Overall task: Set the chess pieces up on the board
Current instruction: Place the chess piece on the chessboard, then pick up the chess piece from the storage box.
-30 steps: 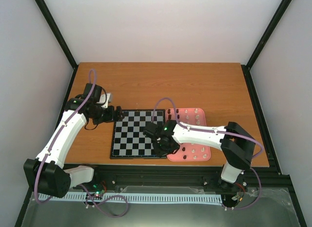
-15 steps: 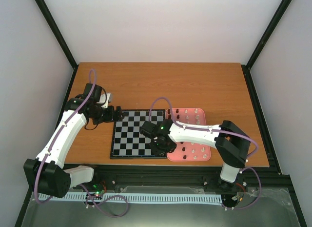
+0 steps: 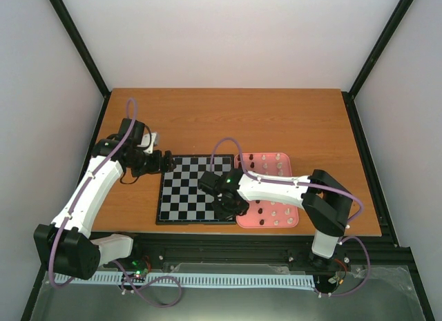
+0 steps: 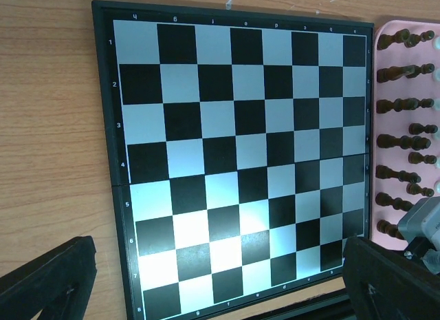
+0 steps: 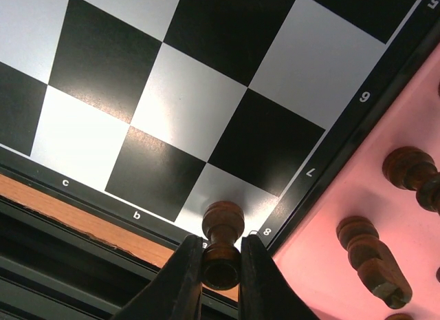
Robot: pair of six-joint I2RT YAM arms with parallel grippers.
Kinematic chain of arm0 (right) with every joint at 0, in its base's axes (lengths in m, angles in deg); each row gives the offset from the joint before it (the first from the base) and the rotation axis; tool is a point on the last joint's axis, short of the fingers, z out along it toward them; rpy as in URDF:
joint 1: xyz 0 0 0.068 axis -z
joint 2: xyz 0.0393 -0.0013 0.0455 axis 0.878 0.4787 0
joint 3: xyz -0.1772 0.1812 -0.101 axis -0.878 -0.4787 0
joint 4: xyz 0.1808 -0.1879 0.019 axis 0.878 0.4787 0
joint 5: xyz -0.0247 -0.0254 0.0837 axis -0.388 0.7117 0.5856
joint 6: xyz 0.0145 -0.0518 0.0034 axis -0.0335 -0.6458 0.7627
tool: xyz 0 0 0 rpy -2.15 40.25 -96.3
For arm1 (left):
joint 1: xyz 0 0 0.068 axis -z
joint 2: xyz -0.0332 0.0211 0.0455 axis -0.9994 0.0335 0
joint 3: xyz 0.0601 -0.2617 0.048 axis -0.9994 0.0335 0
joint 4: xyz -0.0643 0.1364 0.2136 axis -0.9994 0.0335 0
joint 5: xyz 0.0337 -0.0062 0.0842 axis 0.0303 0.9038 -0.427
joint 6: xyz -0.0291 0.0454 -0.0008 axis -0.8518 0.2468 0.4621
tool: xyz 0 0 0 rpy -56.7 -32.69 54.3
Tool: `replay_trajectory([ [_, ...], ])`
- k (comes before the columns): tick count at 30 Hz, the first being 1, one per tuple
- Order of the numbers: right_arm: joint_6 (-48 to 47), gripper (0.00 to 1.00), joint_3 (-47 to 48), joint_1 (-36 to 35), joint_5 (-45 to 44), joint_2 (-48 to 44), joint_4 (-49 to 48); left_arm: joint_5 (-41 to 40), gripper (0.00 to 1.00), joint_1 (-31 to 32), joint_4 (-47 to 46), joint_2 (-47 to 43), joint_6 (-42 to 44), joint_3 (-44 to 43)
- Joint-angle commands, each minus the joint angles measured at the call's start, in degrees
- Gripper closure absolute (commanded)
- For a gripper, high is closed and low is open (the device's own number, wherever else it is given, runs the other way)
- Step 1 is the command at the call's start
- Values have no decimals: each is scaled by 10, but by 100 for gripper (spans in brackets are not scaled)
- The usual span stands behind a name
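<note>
The board (image 3: 183, 190) lies between the arms, with the pink tray (image 3: 293, 222) against its right side. My right gripper (image 5: 220, 250) is shut on a dark brown chess piece (image 5: 223, 220). It holds the piece by its stem just above the pale corner square by the "8" mark, at the board's near right corner (image 3: 224, 209). More dark pieces (image 4: 399, 72) and cream pieces (image 3: 276, 214) lie in the tray. My left gripper (image 4: 220, 285) hangs open at the board's far left edge (image 3: 166, 160), holding nothing.
The pink tray (image 5: 344, 189) with dark pieces (image 5: 371, 258) lies right beside the held piece. The table's near edge and a black rail (image 5: 82, 265) run just below the board's border. Bare wood (image 3: 276, 121) stretches behind the board.
My right gripper has shifted slightly left with the dark piece, toward the board's near right corner. The left arm has not moved.
</note>
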Motion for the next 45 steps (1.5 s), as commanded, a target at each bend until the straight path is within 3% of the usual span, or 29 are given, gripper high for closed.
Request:
replay_trajectory([
  [1,-6,85,9,2,1,12,-8,1,0,3,-8,-1,12,0],
  [7,-6,68,6,2,5,-6,-10,1,0,3,-8,-1,12,1],
  [18,32,49,24,2,-32,-96,53,0,0,3,-6,-1,12,-2],
  [32,67,47,-88,59,-25,-121,22,6,0,3,-9,14,12,-10],
  [45,21,49,-101,83,-2,-86,-20,1,0,3,-8,24,13,-11],
])
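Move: The right hand still grips the dark rook on the board's near right corner square, which lies straight below it, about 3 cm down. In the pink tray the dark knight stands some 5 cm to this hand's right and 2 cm ahead; another dark piece is 6 cm right and 5 cm ahead. From the left hand the corner square lies roughly 20 cm right, 12 cm back and 15 cm below. Opening, the right hand lets go of the rook, rises about 6 cm, then arcs right and down towards the knight. ##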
